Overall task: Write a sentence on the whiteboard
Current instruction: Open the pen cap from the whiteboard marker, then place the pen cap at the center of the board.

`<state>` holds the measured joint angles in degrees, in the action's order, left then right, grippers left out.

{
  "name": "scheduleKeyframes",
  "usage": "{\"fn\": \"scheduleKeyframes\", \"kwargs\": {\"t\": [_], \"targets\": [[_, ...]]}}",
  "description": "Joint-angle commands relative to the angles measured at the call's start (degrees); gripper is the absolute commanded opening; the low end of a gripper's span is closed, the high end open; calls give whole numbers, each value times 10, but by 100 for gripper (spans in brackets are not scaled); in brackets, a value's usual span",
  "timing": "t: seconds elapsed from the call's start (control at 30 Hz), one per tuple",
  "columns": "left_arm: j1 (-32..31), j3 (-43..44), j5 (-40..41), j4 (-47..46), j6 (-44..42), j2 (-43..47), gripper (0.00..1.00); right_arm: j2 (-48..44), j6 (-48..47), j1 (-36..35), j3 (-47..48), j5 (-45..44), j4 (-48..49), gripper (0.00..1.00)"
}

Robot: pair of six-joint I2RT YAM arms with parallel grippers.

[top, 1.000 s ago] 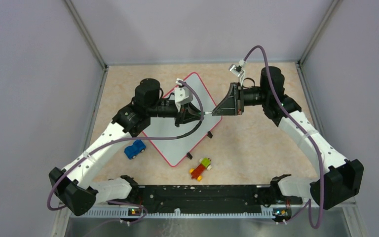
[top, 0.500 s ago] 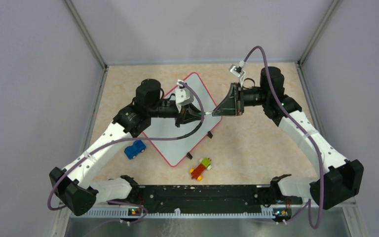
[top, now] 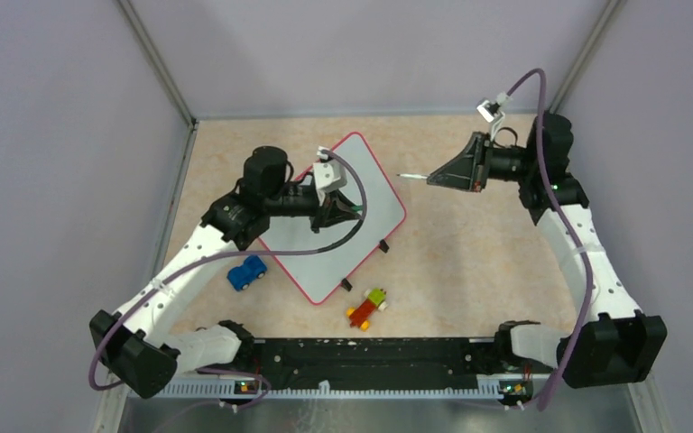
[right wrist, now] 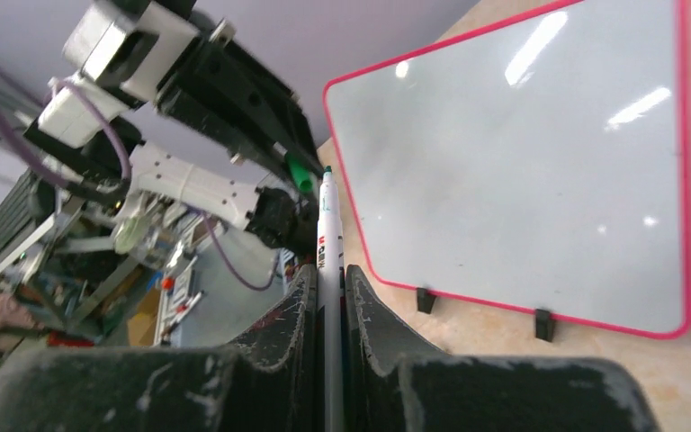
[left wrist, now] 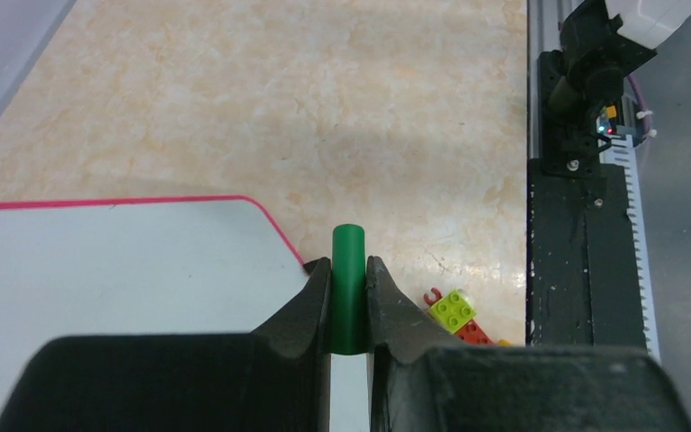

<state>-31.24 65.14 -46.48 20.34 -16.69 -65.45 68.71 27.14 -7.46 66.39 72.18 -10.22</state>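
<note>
The whiteboard (top: 325,262) lies tilted on the table, white with a red-pink rim, and no sentence shows on its face (right wrist: 522,162). My left gripper (top: 354,209) hovers over the board's right corner (left wrist: 126,261). In the left wrist view that gripper (left wrist: 348,297) is shut on a green marker cap (left wrist: 348,261). My right gripper (top: 433,179) is off to the right of the board, above the table. It is shut on a white marker (right wrist: 328,225) whose bare green tip (top: 401,174) points left toward the board.
A blue toy car (top: 247,271) sits left of the board's near corner. A brick toy in red, yellow and lime (top: 367,308) lies in front of the board. Two black clips (top: 383,245) stick out from the board's near-right edge. A black rail (top: 370,352) runs along the table's near edge.
My right gripper has pulled the marker out of the cap and drawn back to the right. The cap stays in the left gripper, which has barely moved.
</note>
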Motion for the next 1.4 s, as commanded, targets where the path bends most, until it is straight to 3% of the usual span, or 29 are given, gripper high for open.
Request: {"fn": "scheduleKeyframes", "kwargs": {"t": [0.0, 0.1, 0.2, 0.33, 0.47, 0.63, 1.03, 1.37], "targets": [[-72, 76, 66, 83, -57, -65, 0, -16, 18, 79, -4, -20, 43, 0], [-185, 172, 210, 200, -99, -169, 0, -7, 35, 141, -11, -44, 54, 0], [-238, 264, 251, 300, -109, -295, 0, 2, 34, 194, -21, -62, 53, 0], [-302, 325, 331, 332, -116, -407, 0, 8, 0, 255, -25, -82, 17, 0], [-353, 394, 449, 338, -126, -508, 2, 3, -43, 267, -22, -99, -19, 0], [-379, 526, 492, 396, -122, -633, 2, -9, -36, 267, -37, -109, 0, 0], [-392, 525, 476, 347, -108, -685, 14, -19, -50, 268, -49, -105, -8, 0], [-392, 521, 468, 343, -106, -677, 43, -21, -51, 268, -52, -102, -6, 0]]}}
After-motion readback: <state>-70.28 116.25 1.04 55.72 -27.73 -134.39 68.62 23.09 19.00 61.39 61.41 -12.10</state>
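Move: The left hand holds the green cap in its fingertips; the bare table spot it is bound for lies about 18 cm to its right, 4 cm back and 29 cm down. From this hand the whiteboard's middle is some 9 cm ahead and 8 cm left, and the toy train about 11 cm back and 1 cm right, both about 30 cm below. From the right hand, which holds the uncapped marker, the cap is roughly 15 cm left, 3 cm back and 4 cm lower, and the whiteboard's middle about 6 cm ahead, 23 cm left and 34 cm down. Down and to its right, the left hand carries the cap off past the whiteboard's near side, sinking some 27 cm while its fingers swing about 60 degrees from sideways to straight down; close over the bare table it opens them and lets go. The right hand, keeping its hold on the marker, backs off rightward and forward and turns clockwise, then waits. ##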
